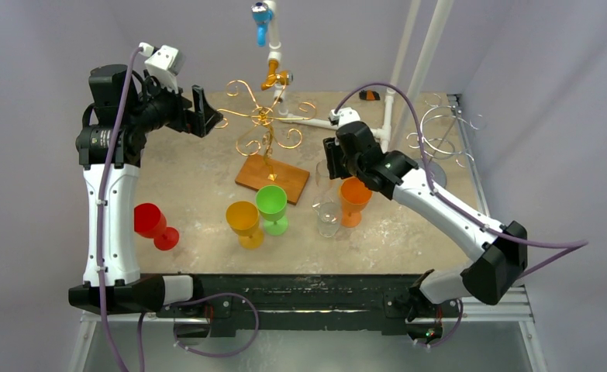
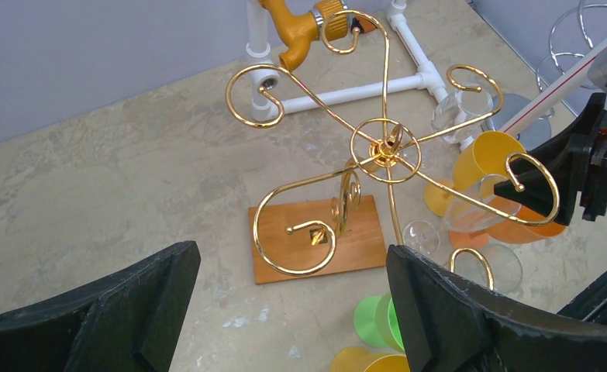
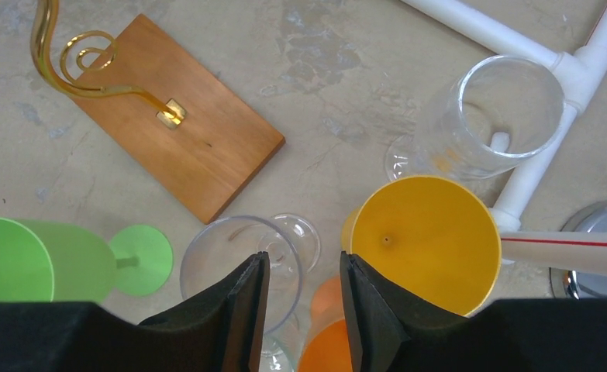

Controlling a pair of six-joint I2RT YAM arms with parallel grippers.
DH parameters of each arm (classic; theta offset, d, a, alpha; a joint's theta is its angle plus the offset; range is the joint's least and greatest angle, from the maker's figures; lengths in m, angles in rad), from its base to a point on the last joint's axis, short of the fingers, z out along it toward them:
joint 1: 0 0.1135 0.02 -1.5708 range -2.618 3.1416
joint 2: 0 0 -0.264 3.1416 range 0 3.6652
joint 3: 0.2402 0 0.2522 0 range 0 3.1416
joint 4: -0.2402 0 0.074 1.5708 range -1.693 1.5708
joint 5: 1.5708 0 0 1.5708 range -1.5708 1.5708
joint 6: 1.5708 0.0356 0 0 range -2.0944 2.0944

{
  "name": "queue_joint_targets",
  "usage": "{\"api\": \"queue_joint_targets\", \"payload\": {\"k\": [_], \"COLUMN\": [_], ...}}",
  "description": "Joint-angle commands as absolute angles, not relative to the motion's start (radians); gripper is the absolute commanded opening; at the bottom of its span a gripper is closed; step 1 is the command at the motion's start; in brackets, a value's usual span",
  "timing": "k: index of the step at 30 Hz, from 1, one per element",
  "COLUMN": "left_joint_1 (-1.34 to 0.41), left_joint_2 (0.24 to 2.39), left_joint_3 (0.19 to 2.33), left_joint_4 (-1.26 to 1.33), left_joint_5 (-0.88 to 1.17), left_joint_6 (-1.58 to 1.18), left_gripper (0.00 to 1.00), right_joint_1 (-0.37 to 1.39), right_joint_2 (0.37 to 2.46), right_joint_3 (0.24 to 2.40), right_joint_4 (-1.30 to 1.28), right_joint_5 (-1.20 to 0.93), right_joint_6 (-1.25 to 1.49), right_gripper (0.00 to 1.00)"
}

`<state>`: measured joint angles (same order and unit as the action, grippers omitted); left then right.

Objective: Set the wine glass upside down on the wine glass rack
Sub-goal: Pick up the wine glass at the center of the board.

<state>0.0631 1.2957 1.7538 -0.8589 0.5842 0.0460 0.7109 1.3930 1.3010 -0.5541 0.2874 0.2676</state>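
Note:
The gold wire wine glass rack [image 1: 265,116] [image 2: 385,147] stands on a wooden base [image 1: 273,177] [image 3: 184,139] at mid table, with nothing hanging on it. My right gripper [image 1: 331,167] [image 3: 304,267] hovers low over a clear wine glass [image 1: 329,221] [image 3: 207,248]. Its jaws are narrowed but apart. One finger is over the bowl, and the rim's near side lies in the gap. An orange glass [image 3: 327,349] sits just below the gap and a yellow glass [image 3: 424,240] beside the other finger. My left gripper [image 1: 205,115] [image 2: 292,260] is wide open, raised left of the rack, holding nothing.
A green glass [image 1: 272,205] [image 3: 21,260], a yellow glass [image 1: 244,221] and a red glass [image 1: 151,223] stand at the front. A second clear glass [image 3: 501,108] is by the white pipe frame [image 1: 393,101]. A chrome wire rack [image 1: 439,132] sits at the back right.

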Motion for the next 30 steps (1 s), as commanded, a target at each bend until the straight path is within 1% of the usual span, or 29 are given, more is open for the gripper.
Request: {"api": "queue_joint_targets", "payload": {"k": [1, 4, 7, 9, 14, 20, 30], "left_joint_1": [0.061, 0.062, 0.061, 0.061, 0.062, 0.062, 0.062], "left_joint_2": [1.274, 1.272, 1.272, 1.272, 1.276, 1.287, 1.289], "left_joint_3": [1.766, 1.772, 1.781, 1.790, 1.816, 1.847, 1.812], "left_joint_4": [-0.881, -0.881, -0.885, -0.886, -0.892, -0.907, -0.881], "left_joint_5": [0.584, 0.590, 0.600, 0.610, 0.646, 0.688, 0.791], "left_joint_6": [0.021, 0.020, 0.017, 0.015, 0.008, -0.023, -0.045], "left_gripper": [1.00, 1.00, 1.00, 1.00, 1.00, 1.00, 1.00], "right_joint_1": [0.695, 0.689, 0.687, 0.687, 0.687, 0.687, 0.687], "right_joint_2": [1.407, 1.420, 1.437, 1.447, 1.423, 1.333, 1.223], "right_joint_3": [1.303, 1.289, 1.279, 1.275, 1.302, 1.398, 1.566], "right_joint_4": [-0.502, -0.484, -0.472, -0.468, -0.488, -0.542, -0.638], "right_joint_5": [0.272, 0.269, 0.259, 0.251, 0.258, 0.279, 0.262], "right_joint_6": [0.247, 0.244, 0.245, 0.248, 0.250, 0.243, 0.244], "right_gripper": [0.47, 0.45, 0.38, 0.26, 0.01, 0.00, 0.00]}}
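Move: The clear wine glass stands upright with its middle roughly 10 cm below the right hand, level with it and about 3 cm to its left; the open fingers already straddle the right side of the rim from above. The yellow goblet is some 4 cm ahead and 6 cm right of that hand, the orange one 4 cm back and 6 cm right. The short clear glass stands about 8 cm straight back. From the left hand, the wine glass lies some 27 cm right, 1 cm back and 28 cm below. The clear wine glass's right-hand rim wall is taken between the right fingers, one inside the bowl and one outside: the hand eases about 2 cm down and a little forward, closes, then rises some 13 cm, quickening, drifting slightly back and right as the fingers tip up 10 to 15 degrees. The left hand, still wide open by the rack, shifts a few centimetres back, right and up. ##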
